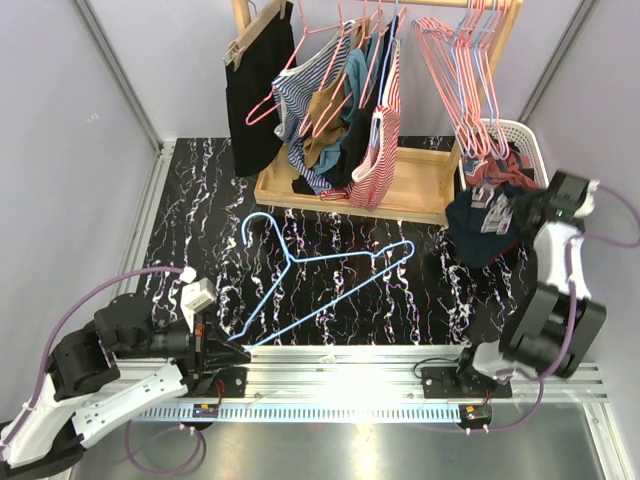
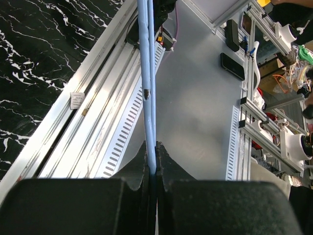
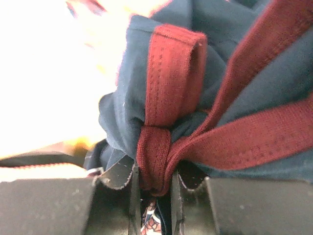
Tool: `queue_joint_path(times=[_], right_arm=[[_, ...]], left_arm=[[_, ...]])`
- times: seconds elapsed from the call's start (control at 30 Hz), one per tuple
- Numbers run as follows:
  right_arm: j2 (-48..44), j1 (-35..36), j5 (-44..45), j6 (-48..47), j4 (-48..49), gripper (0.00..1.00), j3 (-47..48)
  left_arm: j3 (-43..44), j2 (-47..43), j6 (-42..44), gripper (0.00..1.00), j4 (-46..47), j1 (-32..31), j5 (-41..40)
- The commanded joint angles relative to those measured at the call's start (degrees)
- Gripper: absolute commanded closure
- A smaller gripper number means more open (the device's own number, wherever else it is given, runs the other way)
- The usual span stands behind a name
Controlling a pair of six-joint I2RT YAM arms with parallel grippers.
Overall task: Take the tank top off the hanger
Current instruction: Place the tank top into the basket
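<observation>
The bare light-blue wire hanger (image 1: 290,262) is held in the air above the black marbled table. My left gripper (image 1: 235,352) is shut on its lower corner at the table's near edge; the left wrist view shows the blue wire (image 2: 145,73) pinched between the closed jaws of that gripper (image 2: 152,147). The navy tank top (image 1: 480,230) with dark red trim hangs bunched at the right, off the hanger, in front of the white basket. My right gripper (image 1: 520,212) holds it from the right. In the right wrist view a folded red strap (image 3: 173,73) fills the gap between the jaws of this gripper (image 3: 152,169).
A wooden rack with a tray base (image 1: 420,185) stands at the back, with striped and dark garments (image 1: 378,150) on pink hangers. Several bare pink hangers (image 1: 470,70) hang at its right end. A white laundry basket (image 1: 520,135) with clothes sits at the back right.
</observation>
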Motion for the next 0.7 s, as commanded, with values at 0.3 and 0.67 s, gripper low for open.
queue_joint_path(times=[0.3,0.67], right_arm=[[33.6,-0.9,-16.6,7.0,18.3,1.00,58.7],[56.6,2.5,-16.3,-6.8,-15.8,0.22,68.5]], left_arm=[[-2.1,0.5,-1.7,1.00,6.5,-0.3,2.7],[-3.7,1.3,-1.3,1.00,7.2,-0.4,3.1]])
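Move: The right hand holds the navy tank top, which hangs over the near rim of the white basket. The basket's middle is roughly 12 cm ahead of that hand, 6 cm left and 12 cm lower. The bunch of empty hangers is about 18 cm left, 10 cm ahead and 12 cm higher. From the left hand, which keeps the blue hanger, the basket is some 50 cm ahead, 70 cm right and 21 cm lower. Still pinching the navy tank top at its maroon-edged straps, the right hand sweeps it up and forward off the near rim, rising about 22 cm with the fingers tipping up some 35 degrees. It then drops about 14 cm over the far part of the basket, tipping partly back down as the fingers open wide. In all the hand travels about 24 cm forward and slightly right. ##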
